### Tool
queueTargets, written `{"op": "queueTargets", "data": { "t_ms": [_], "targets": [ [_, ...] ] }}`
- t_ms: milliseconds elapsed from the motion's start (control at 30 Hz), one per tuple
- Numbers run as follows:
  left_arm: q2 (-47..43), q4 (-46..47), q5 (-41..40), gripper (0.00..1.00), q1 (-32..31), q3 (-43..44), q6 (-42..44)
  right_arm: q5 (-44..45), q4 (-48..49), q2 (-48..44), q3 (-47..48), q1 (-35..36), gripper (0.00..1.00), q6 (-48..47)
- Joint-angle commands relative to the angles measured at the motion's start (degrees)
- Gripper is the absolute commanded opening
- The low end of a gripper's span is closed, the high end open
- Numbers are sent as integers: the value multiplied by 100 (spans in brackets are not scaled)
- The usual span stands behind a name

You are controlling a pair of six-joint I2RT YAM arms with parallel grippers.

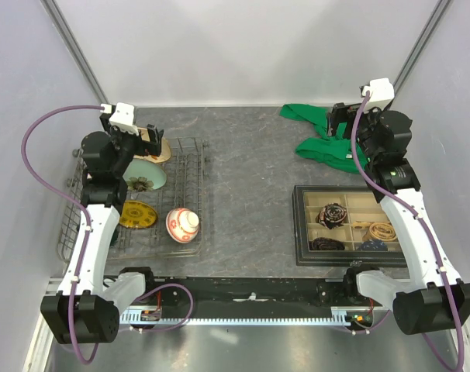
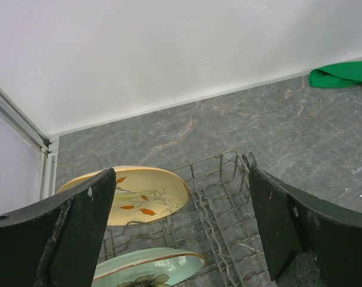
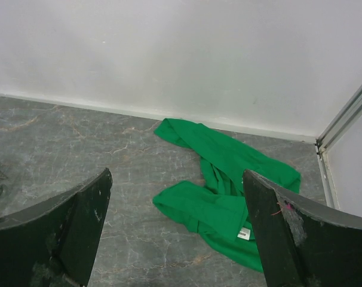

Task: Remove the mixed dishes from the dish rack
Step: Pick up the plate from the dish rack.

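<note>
The grey wire dish rack (image 1: 190,167) stands at the left of the table. In it, from back to front, are a cream plate with orange leaves (image 1: 156,149), a pale green plate with a dark flower (image 1: 147,180), a yellow-gold patterned plate (image 1: 138,215) and a red-and-white bowl (image 1: 182,224). My left gripper (image 1: 147,137) is open and empty above the rack's far end. Its wrist view shows the cream plate (image 2: 146,194), the green plate (image 2: 151,266) and the rack wires (image 2: 229,197) between its fingers. My right gripper (image 1: 340,122) is open and empty at the back right. No beige cup or dark green mug shows.
A green cloth (image 1: 320,132) lies crumpled at the back right, under my right gripper (image 3: 178,239); it also shows in the right wrist view (image 3: 229,197). A black compartmented tray (image 1: 301,225) with small items sits front right. White walls close the back and sides.
</note>
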Motion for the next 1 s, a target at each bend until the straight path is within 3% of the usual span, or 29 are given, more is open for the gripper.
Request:
{"op": "queueTargets", "data": {
  "t_ms": [0, 533, 633, 833, 967],
  "targets": [
    [-18, 256, -28, 98, 2, -18, 18, -112, 227, -13, -63, -26, 98, -10],
    [139, -25, -89, 97, 2, 166, 308, -323, 201, 92, -63, -70, 98, -2],
    [517, -821, -125, 95, 2, 754, 834, -420, 192, 92, -63, -105, 98, -10],
    [1131, -1132, -449, 96, 2, 1484, 2828, -666, 175, 118, -72, -141, 98, -37],
    [1536, -1939, -398, 96, 46, 2248, 3882, -771, 104, 197, -37, -149, 98, -37]
  ]
}}
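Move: Some 7 cm ahead of the left hand, 2 cm to its left and about 20 cm below it stands the cream plate with the orange leaves, upright near the rack's far end. The teal plate stands about 9 cm nearer the base than the cream plate and some 1 cm farther left, the yellow plate about 19 cm nearer and 2 cm farther left, both slightly lower. From the right hand the cream plate lies about 54 cm left, 5 cm ahead and 24 cm below. Setting off after a pause, the left hand goes forward about 4.5 cm and also 2.5 cm to its left, at nearly the same height, high over the rack towards the cream plate. Along the way the wrist rolls some 25 degrees, left side rising, lining the open fingers up with the cream plate; nothing is touched and the fingers stay wide open. ##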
